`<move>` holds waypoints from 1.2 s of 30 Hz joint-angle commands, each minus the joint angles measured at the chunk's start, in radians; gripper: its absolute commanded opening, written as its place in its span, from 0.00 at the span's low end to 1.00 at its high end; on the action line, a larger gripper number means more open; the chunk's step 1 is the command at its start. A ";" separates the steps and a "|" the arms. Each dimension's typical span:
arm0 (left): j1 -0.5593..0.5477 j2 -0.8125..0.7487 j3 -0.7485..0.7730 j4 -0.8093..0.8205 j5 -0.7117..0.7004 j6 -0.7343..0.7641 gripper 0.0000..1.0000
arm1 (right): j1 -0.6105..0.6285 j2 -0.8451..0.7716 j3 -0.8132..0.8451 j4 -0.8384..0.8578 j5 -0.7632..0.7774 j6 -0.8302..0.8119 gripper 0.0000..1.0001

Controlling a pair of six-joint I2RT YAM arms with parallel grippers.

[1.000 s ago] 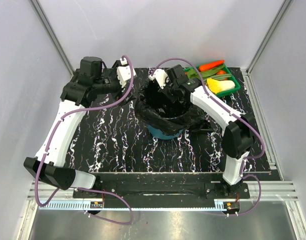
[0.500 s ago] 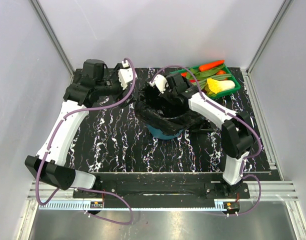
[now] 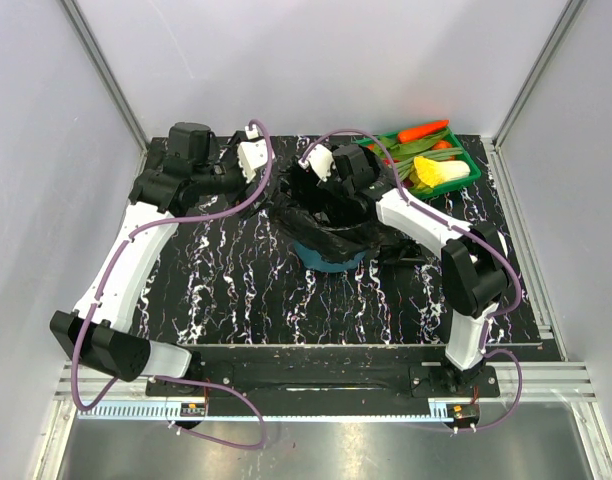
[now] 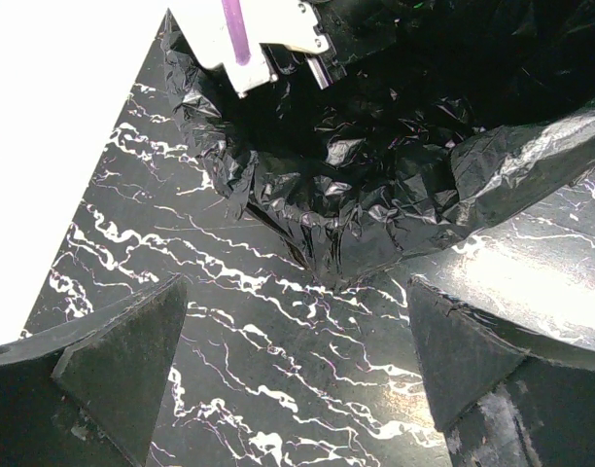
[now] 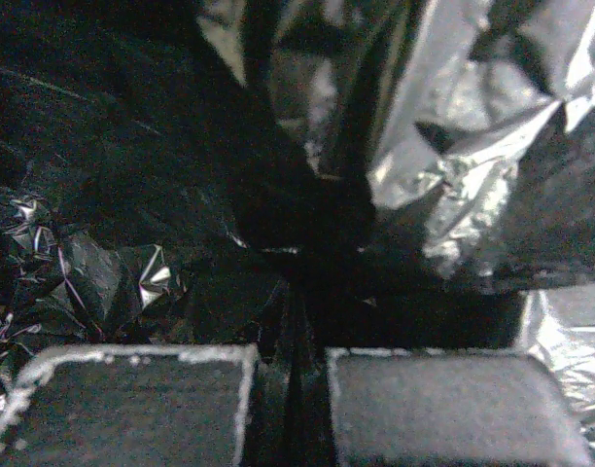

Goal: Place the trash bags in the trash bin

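Observation:
The teal trash bin (image 3: 329,259) stands mid-table, and only its near wall shows. A glossy black trash bag (image 3: 321,222) is draped over its mouth and spills onto the table at the back left. My right gripper (image 3: 324,186) hangs over the bin's far rim, shut on a fold of the trash bag (image 5: 307,209); the film runs between its pads (image 5: 132,399). My left gripper (image 3: 267,170) sits just left of the bag, open and empty. Its fingers (image 4: 122,360) stand wide over bare table, with the crumpled trash bag (image 4: 375,165) just ahead.
A green tray (image 3: 468,172) of vegetables stands at the back right corner. More black film (image 3: 406,243) trails on the table right of the bin. Grey walls and metal posts close in the sides. The table top is black with white veins (image 4: 278,341).
My right gripper has moved only a little over the bin, and about as much teal shows. The left gripper has sunk a little.

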 commanded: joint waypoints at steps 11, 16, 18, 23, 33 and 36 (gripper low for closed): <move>0.003 -0.022 0.041 0.044 -0.011 0.009 0.99 | 0.004 -0.160 0.065 -0.239 -0.180 0.108 0.29; 0.003 -0.010 0.051 0.048 -0.013 0.001 0.99 | 0.004 -0.207 0.135 -0.326 -0.219 0.154 0.41; 0.003 -0.009 0.051 0.059 -0.022 -0.011 0.99 | 0.004 -0.220 0.169 -0.354 -0.219 0.173 0.44; 0.007 -0.003 0.046 0.142 -0.094 -0.095 0.99 | 0.004 -0.256 0.249 -0.389 -0.164 0.220 0.50; 0.087 -0.012 -0.009 0.372 -0.192 -0.370 0.99 | 0.001 -0.327 0.364 -0.423 0.019 0.304 0.73; 0.125 -0.025 -0.041 0.433 -0.197 -0.440 0.99 | -0.011 -0.358 0.352 -0.414 0.069 0.311 0.82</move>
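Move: The right hand is down inside the lined trash bin with shut fingers at the bag's far wall; the bin's middle lies some 9 cm back, 2 cm left and 5 cm below it. The vegetable basket is about 13 cm ahead and 14 cm right of that hand, the small black bag on the table roughly 10 cm back and 12 cm right, both well below. From the open left hand, the bin's middle is some 13 cm right, 4 cm ahead and 19 cm down. The right hand opens its fingers from shut to about three quarters and lets go of the bag film, first drawing back some 5 cm from the far wall and then climbing out of the bin, about 19 cm up in all with a slight drift right near the end, its left side tilting up nearly 20 degrees. The left hand, still wide open, waits and then swings away from the bag's left rim, some 5 cm forward with about as much up and a little less left, turning roughly 20 degrees counter-clockwise. ##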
